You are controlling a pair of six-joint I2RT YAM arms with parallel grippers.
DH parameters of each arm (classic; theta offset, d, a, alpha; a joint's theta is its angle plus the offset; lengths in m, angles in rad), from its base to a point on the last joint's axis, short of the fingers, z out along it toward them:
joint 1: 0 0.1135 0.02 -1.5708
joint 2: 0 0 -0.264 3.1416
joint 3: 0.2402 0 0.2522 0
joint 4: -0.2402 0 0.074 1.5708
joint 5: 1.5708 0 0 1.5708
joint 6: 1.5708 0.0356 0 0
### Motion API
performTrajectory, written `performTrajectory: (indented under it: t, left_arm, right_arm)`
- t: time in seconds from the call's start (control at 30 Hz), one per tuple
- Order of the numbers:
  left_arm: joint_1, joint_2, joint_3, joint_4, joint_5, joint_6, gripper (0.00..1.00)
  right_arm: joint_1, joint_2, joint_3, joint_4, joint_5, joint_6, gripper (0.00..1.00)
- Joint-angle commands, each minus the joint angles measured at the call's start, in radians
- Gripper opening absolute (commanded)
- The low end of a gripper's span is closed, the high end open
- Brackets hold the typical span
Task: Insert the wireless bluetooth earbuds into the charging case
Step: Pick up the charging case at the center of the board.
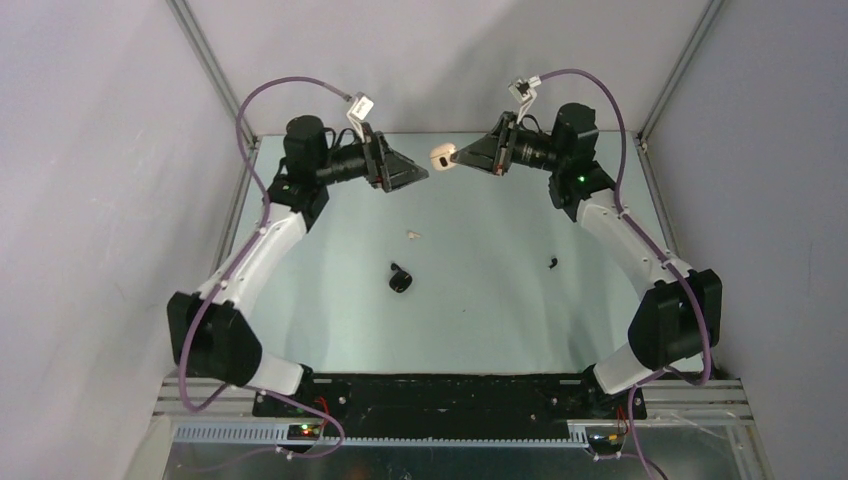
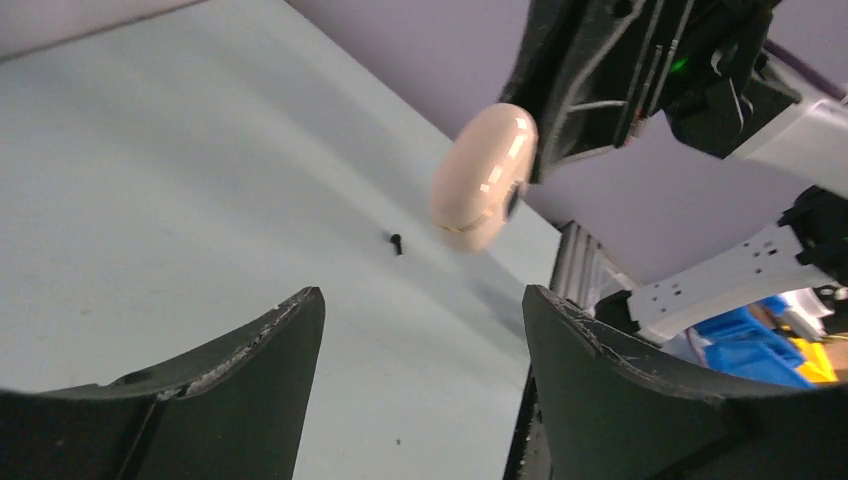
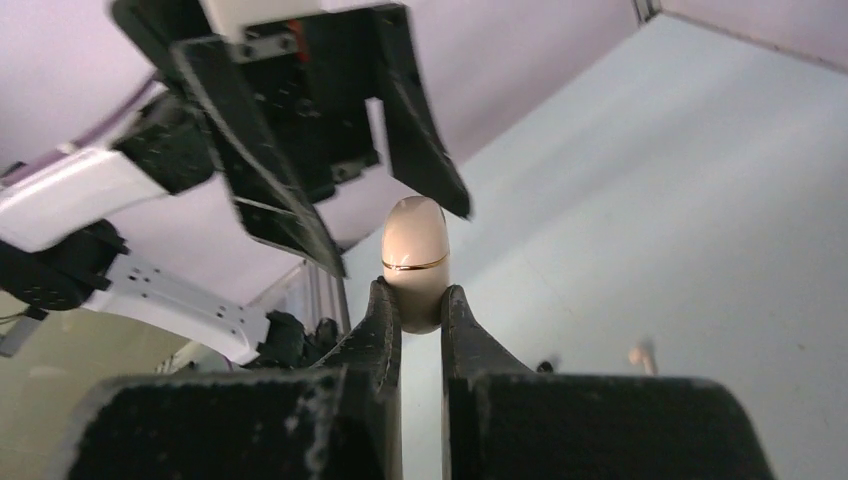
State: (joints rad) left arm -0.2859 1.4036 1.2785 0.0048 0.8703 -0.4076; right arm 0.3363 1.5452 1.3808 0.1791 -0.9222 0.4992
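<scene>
My right gripper (image 1: 458, 156) is shut on a cream-white charging case (image 1: 440, 157), closed, with a gold seam, held high above the table's far side. The right wrist view shows the case (image 3: 415, 262) pinched by its lower end between the fingertips. My left gripper (image 1: 418, 176) is open and empty, facing the case from the left, a short gap away. The case (image 2: 483, 178) hangs ahead of my open left fingers (image 2: 290, 350). A cream-white earbud (image 1: 413, 235) lies on the table below. A black earbud (image 1: 553, 263) lies to the right and shows in the left wrist view (image 2: 396, 242).
A black case (image 1: 400, 280) with a small black piece beside it lies mid-table. The pale green table surface (image 1: 480, 320) is bounded by metal frame rails (image 1: 655, 190) and grey walls.
</scene>
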Motion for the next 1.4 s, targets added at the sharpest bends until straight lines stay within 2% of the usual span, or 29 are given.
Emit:
performTrajectory:
  t: [0.0,0.17,0.6,0.73,0.77,0.8,0.83,0.87,0.93,0.97,1.13,1.3,1.37]
  left_arm:
    - [-0.01,0.072,0.081,0.164,0.126,-0.188,0.78]
    - [-0.015,0.097,0.087,0.197,0.132,-0.215,0.72]
    - [-0.051,0.128,0.117,0.254,0.178,-0.217,0.43]
    - [-0.051,0.126,0.114,0.256,0.176,-0.208,0.29]
    - [-0.05,0.124,0.113,0.256,0.174,-0.205,0.18]
    - [-0.051,0.123,0.11,0.256,0.173,-0.2,0.08]
    - [-0.05,0.12,0.107,0.257,0.167,-0.193,0.04]
    - [-0.05,0.117,0.099,0.257,0.162,-0.188,0.01]
    - [-0.051,0.111,0.088,0.257,0.154,-0.177,0.0]
    - [-0.049,0.109,0.084,0.257,0.156,-0.17,0.0]
    - [-0.047,0.091,0.046,0.258,0.184,-0.129,0.0]
    - [-0.048,0.063,-0.049,0.251,0.198,-0.062,0.0]
    - [-0.045,0.051,-0.084,0.224,0.194,-0.015,0.0]
  right_arm:
    - [0.014,-0.022,0.0,0.198,0.019,0.18,0.0]
    - [0.021,-0.008,-0.001,0.209,0.025,0.183,0.0]
    - [0.036,0.035,-0.009,0.222,0.036,0.189,0.0]
    - [0.044,0.04,-0.009,0.203,0.04,0.17,0.0]
    - [0.044,0.041,-0.009,0.184,0.043,0.158,0.0]
    - [0.044,0.042,-0.009,0.157,0.054,0.141,0.03]
    - [0.045,0.043,-0.009,0.144,0.06,0.13,0.11]
    - [0.046,0.046,-0.009,0.12,0.061,0.102,0.14]
    - [0.05,0.048,-0.009,0.076,0.059,0.053,0.25]
    - [0.052,0.047,-0.01,0.057,0.059,0.036,0.34]
    - [0.037,0.017,-0.018,-0.052,0.067,-0.094,0.64]
    - [-0.012,-0.005,-0.018,-0.113,0.022,-0.168,0.72]
    - [-0.028,-0.01,-0.018,-0.129,-0.043,-0.208,0.74]
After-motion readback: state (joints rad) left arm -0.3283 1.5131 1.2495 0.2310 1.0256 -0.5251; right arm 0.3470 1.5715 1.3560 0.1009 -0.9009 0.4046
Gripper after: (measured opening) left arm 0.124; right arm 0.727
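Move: The charging case, pinched in my right fingertips, is about 6 cm to the right of my open left hand, 2 cm farther forward and roughly level. Below my left hand, some 33 cm down, lie the white earbuds, 3 cm ahead and 3 cm left, and the black case, 7 cm back and 5 cm left. From my right hand, the charging case sits 2 cm left and 1 cm ahead, and my left gripper is about 8 cm left and 1 cm back. I slide my open left hand about 3 cm right onto the free end of the charging case, rising slightly and turning some 10 degrees clockwise, while my right hand keeps its grip and lifts the case about 2 cm. My left fingers pinch the case; only then do I open my right fingers and sink that hand about 5 cm, my left dipping 2-3 cm too. ##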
